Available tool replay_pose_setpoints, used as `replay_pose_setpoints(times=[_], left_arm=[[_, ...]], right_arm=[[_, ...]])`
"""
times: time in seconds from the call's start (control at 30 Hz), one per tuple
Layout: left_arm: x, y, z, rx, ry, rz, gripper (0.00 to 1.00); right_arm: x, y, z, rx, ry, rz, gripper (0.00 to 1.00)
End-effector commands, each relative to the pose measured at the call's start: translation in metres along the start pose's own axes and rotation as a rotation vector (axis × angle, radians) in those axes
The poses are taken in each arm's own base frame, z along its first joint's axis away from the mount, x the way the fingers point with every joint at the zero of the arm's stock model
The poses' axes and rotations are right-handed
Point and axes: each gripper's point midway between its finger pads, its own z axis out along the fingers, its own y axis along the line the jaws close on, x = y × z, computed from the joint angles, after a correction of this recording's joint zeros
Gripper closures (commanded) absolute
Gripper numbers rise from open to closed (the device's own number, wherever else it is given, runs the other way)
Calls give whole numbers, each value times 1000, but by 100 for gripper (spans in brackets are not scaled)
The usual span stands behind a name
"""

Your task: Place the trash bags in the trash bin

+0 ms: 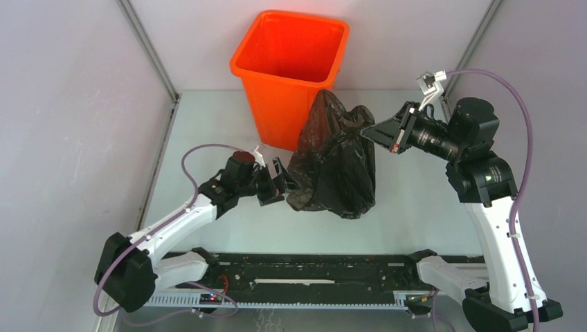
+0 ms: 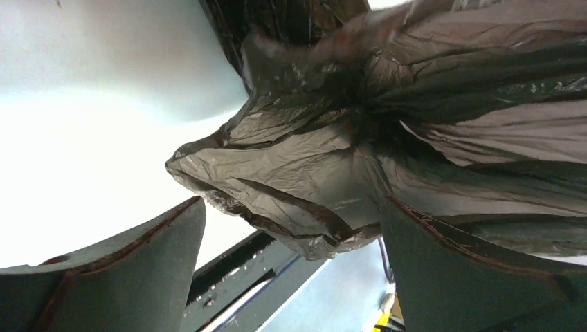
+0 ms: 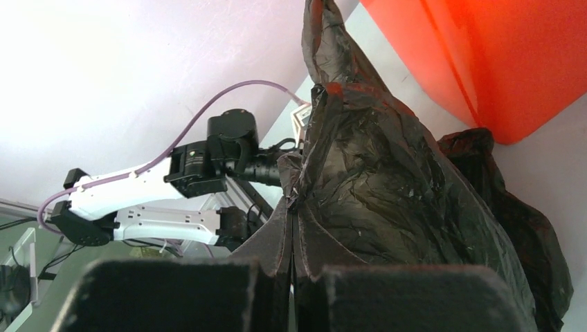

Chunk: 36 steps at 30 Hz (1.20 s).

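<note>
The black trash bag [image 1: 336,162] hangs in the air above the table, just in front of the orange trash bin [image 1: 291,72], its top clear of the bin's wall. My right gripper [image 1: 367,131] is shut on a fold of the bag's upper right side and holds it up; the pinch shows in the right wrist view [image 3: 294,200]. My left gripper [image 1: 284,181] is open at the bag's lower left edge. In the left wrist view a lobe of the bag [image 2: 291,187] hangs just ahead of the gap between the spread fingers [image 2: 294,277].
The bin [image 3: 484,62] stands at the back of the table, against the rear wall. Grey enclosure walls close in on the left, back and right. A black rail [image 1: 311,266] runs along the near edge between the arm bases.
</note>
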Motion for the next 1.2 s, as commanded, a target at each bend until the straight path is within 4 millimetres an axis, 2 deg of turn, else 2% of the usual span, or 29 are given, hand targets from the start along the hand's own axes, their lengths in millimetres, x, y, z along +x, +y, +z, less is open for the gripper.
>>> replay_pose_setpoints(times=[0.0,0.07,0.17,0.27,0.4,0.57,0.63,0.73,0.83,0.9,0.93,1.03,1.1,1.13,1.17], left_arm=[[-18,-4,15,35,-81,51,0],[-14,10,27,-1,-57,42,0],[-12,9,44,53,-39,48,1],[-18,9,61,76,-38,61,11],[-25,23,80,20,-45,54,14],[-31,42,82,-56,-88,65,12],[-34,44,78,-68,-106,76,8],[-38,38,79,-26,-117,87,3],[-36,16,90,94,-63,65,7],[-38,3,95,158,-57,42,18],[-41,1,96,169,-67,32,27],[-53,1,88,158,-107,15,62],[-61,1,69,123,-145,31,78],[-65,4,56,80,-168,44,90],[-73,-2,33,52,-218,77,98]], right_arm=[[-4,17,-10,-43,-8,-9,100],[-5,16,-9,-37,-7,-8,100],[-5,16,-10,-31,-2,-11,100],[-3,15,-10,-25,8,-7,100],[0,16,-13,-22,14,-5,100],[-1,18,-17,-17,11,-14,100],[0,19,-18,-18,9,-19,100],[0,19,-19,-19,9,-19,100],[1,21,-20,-19,9,-18,100],[1,21,-21,-18,8,-17,100],[1,21,-22,-17,9,-14,100],[6,20,-25,-5,18,-9,100],[9,16,-28,21,20,-10,100],[13,12,-30,41,23,-8,100],[16,7,-31,67,24,-6,100]])
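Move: Ahead of the open left hand, the hanging trash bag's loose left edge lies about 7 cm forward, 3 cm to the right and 7 cm lower. The bag's middle is some 5 cm ahead, 9 cm right and 5 cm above that hand; the orange trash bin stands about 23 cm straight ahead, its middle about level in height. From the right hand, still gripping the bag high up, the loose edge is roughly 5 cm forward, 8 cm left and 34 cm down. Reaching forward about 7 cm and sinking some 8 cm, with a slight drift right, the left hand brings its open fingers to the bag's loose left edge, rises a little, then closes them and pinches the plastic late on. The right hand keeps its shut grip high on the bag and eases back about 2 cm. ##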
